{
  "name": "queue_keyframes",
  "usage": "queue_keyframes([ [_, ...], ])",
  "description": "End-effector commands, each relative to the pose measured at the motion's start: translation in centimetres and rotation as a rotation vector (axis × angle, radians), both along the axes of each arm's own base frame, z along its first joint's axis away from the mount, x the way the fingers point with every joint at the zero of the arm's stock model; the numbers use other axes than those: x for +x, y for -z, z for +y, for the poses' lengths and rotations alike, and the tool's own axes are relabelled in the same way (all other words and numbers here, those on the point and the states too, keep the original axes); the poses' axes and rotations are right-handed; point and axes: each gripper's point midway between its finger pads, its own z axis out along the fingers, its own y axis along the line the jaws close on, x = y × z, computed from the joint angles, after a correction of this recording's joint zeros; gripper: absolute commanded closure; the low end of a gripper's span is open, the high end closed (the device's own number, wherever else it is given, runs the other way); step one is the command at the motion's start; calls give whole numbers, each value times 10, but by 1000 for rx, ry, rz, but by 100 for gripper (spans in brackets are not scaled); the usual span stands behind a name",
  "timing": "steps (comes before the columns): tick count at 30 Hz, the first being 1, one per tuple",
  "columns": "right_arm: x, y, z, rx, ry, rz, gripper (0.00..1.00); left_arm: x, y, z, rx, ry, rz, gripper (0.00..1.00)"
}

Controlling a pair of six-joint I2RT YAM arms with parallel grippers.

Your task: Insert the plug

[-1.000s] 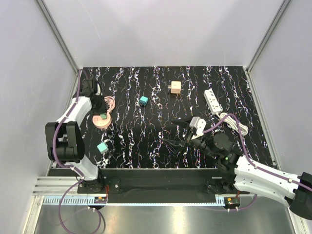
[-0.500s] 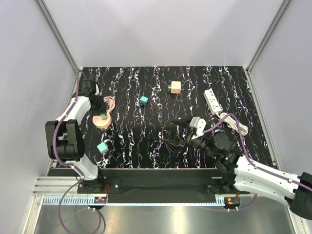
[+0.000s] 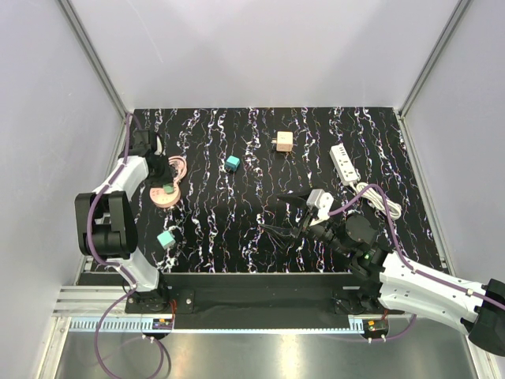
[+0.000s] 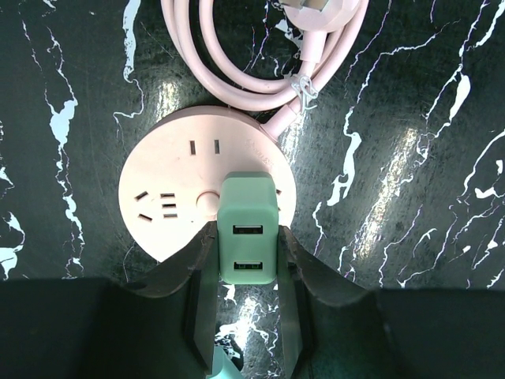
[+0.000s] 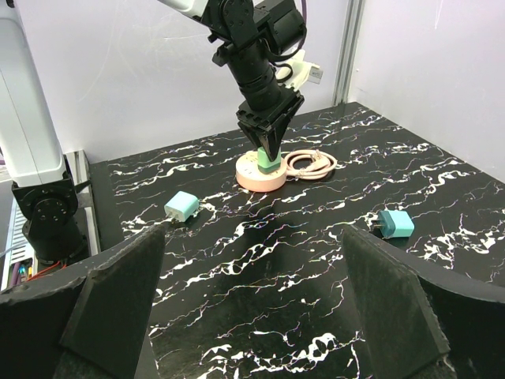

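Observation:
The teal-blue plug [image 3: 232, 163] lies free on the black marbled mat, apart from both grippers; the right wrist view has it at the right [image 5: 394, 224]. My left gripper [image 4: 248, 237] is shut on a green two-port charger cube [image 4: 248, 225]. That cube stands upright on the pink round socket [image 4: 162, 197], at the mat's left [image 3: 162, 199]. My right gripper [image 5: 252, 292] hangs open over the mat's middle [image 3: 272, 213] with nothing between its fingers.
A pale cyan cube [image 3: 166, 238] lies near the left front. A tan cube [image 3: 283, 141] sits at the back, and a white power strip [image 3: 344, 163] with its coiled cable [image 3: 379, 197] is at the right. The socket's pink cord [image 4: 237, 63] loops behind it.

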Motion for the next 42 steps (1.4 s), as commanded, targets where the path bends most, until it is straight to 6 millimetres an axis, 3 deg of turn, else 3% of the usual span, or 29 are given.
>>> queue_keyframes([
  [1,-2,-9,1,35,-10,-15,0,-16,38,2,51,1,105,100],
  [15,-1,-8,0,41,-2,-8,0,-38,77,-9,44,3,208,100],
  [23,-2,-9,0,43,-4,-7,0,-34,75,-11,37,15,208,100],
  [24,-1,-8,0,40,-1,-7,0,-32,72,-11,37,15,202,96],
  [27,0,-4,1,30,-1,1,0,-22,57,-11,39,20,167,68],
  [29,2,-1,3,19,6,6,0,-17,46,-10,46,31,153,60],
  [31,6,1,2,8,26,9,0,-8,29,-10,47,38,121,39],
  [34,11,2,0,-11,50,9,0,5,6,-15,25,60,71,23],
  [37,17,9,1,-48,77,17,0,15,-16,-22,-10,78,18,16],
  [40,24,16,1,-95,108,35,0,20,-36,-23,-16,81,-36,1],
  [42,36,20,0,-128,165,88,0,20,-48,-29,-38,94,-68,1],
])
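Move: Under the left hand, which still grips the green plug upright on the round pink outlet, the outlet's middle lies about 2 cm to the left and 5 cm below. The pink cable coil is roughly 9 cm ahead and 3 cm right; the mint plug lies some 15 cm straight back, and the blue plug 10 cm ahead and 24 cm right, all about 6 cm lower. From the right hand the outlet is around 19 cm ahead, 40 cm left and 27 cm below. Bearing on the green plug in the outlet, the left hand keeps its grip and eases forward about 1.5 cm and down 1 cm, rolling slightly. Then its fingers open wide and let go as it dips back and down, before it rises nearly 3 cm and shifts right. Late on, the right hand, empty and open, sinks 3.5 cm and edges forward. ##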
